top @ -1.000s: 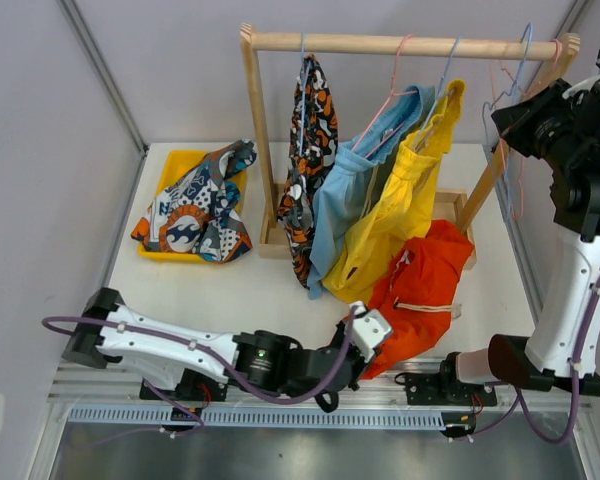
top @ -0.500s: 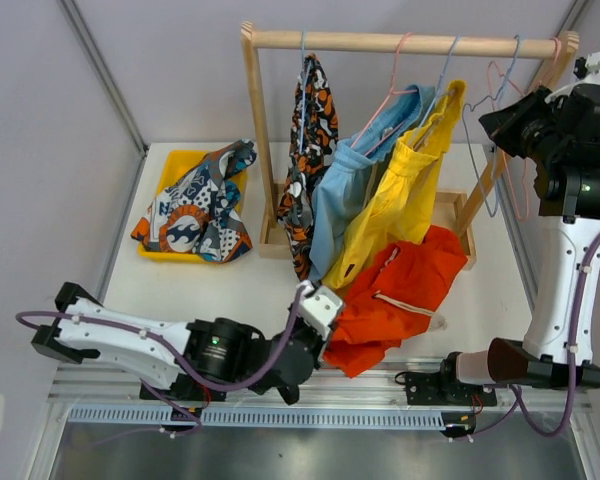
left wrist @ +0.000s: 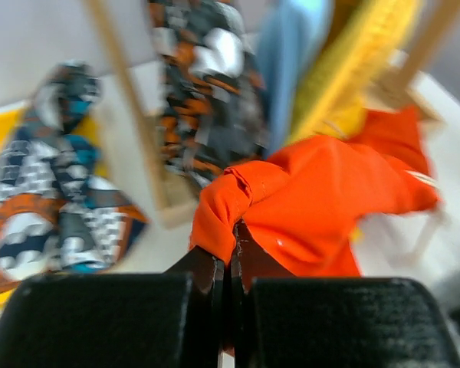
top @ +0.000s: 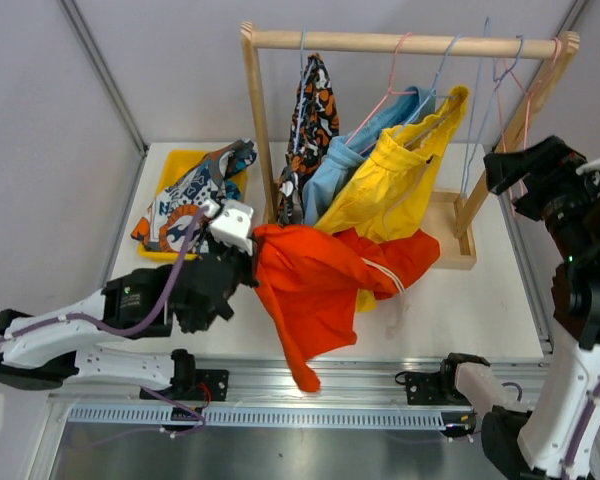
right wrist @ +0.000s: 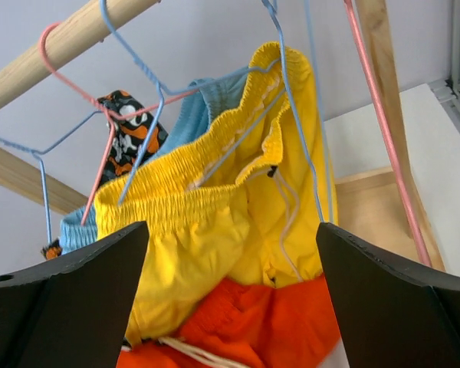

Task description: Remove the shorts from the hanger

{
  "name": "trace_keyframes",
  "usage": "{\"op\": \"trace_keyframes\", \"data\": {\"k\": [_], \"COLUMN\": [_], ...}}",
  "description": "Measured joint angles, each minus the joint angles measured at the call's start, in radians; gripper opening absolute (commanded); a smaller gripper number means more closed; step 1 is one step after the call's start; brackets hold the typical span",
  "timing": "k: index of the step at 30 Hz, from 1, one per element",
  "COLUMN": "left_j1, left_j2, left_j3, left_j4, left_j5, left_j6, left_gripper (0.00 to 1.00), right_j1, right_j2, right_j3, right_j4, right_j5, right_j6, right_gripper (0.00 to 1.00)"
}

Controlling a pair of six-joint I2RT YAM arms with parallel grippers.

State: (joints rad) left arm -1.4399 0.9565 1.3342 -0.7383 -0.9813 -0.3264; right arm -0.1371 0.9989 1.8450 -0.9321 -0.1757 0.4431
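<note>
My left gripper (top: pixel 246 243) is shut on a bunched edge of the red-orange shorts (top: pixel 320 280), which stretch from it across the table towards the rack. In the left wrist view the fabric (left wrist: pixel 322 192) is pinched between the shut gripper (left wrist: pixel 231 239). Yellow shorts (top: pixel 395 180), light blue shorts (top: pixel 348 160) and blotch-print shorts (top: pixel 310 125) hang on wire hangers from the wooden rail (top: pixel 400 43). My right gripper (top: pixel 520 168) is open to the right of the rack, holding nothing. The right wrist view shows that gripper (right wrist: pixel 230 264) facing the yellow shorts (right wrist: pixel 215 222).
A yellow tray (top: pixel 175 162) at the back left holds dark blue printed shorts (top: pixel 195 205). Empty blue and pink hangers (top: pixel 500 85) dangle at the rail's right end. The rack's wooden base (top: pixel 450 235) stands behind the orange fabric.
The left gripper has dragged the red-orange shorts from the front centre leftwards, up to beside the tray. The right gripper has opened, let go of the hanger and stayed at about the same height.
</note>
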Motion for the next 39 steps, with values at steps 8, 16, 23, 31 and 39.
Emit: {"op": "trace_keyframes", "data": {"k": [8, 16, 23, 31, 39], "left_j1": [0.549, 0.917, 1.081, 1.175, 1.240], "left_j2": [-0.006, 0.248, 0.510, 0.746, 0.802], "left_j3": [0.190, 0.668, 1.004, 1.165, 1.023], "left_j4": [0.019, 0.018, -0.002, 0.056, 0.147], "left_j5": [0.145, 0.242, 0.312, 0.448, 0.529], "left_j6": [0.208, 0.278, 0.290, 0.290, 0.225], "left_gripper": [0.00, 0.00, 0.00, 0.00, 0.00], "right_j1": [0.000, 0.000, 0.000, 0.000, 0.007], "right_j2": [-0.179, -0.201, -0.242, -0.260, -0.262], "right_j3": [-0.125, -0.222, -0.315, -0.406, -0.449], "right_j4": [-0.061, -0.083, -0.079, -0.050, -0.021], "right_j5": [0.037, 0.036, 0.024, 0.002, 0.002], "right_j6": [-0.015, -0.015, -0.014, -0.015, -0.019], "right_gripper": [0.99, 0.99, 0.99, 0.99, 0.99]}}
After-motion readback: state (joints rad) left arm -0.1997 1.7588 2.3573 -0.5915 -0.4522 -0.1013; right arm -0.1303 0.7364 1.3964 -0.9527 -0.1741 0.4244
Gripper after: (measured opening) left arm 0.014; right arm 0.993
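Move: The left hand already pinches the red shorts. The yellow bin, with the patterned shorts in it, lies some 30 cm ahead of this hand, 21 cm to its left and 35 cm below; the orange-black shorts hang about 22 cm ahead and 8 cm right. From the open right hand, the yellow shorts hang about 10 cm ahead, 13 cm left and 14 cm lower, with an empty hanger some 12 cm straight ahead. Keeping its pinch on the red shorts, the left hand sweeps them left and up towards the yellow bin, about 20 cm each way, turning some 40 degrees counter-clockwise and tipping up. It then reaches on forward, some 30 cm in all, and sinks a few centimetres over the bin. The open right hand backs off slightly, then lowers about 12 cm towards the yellow shorts, tipping down. ##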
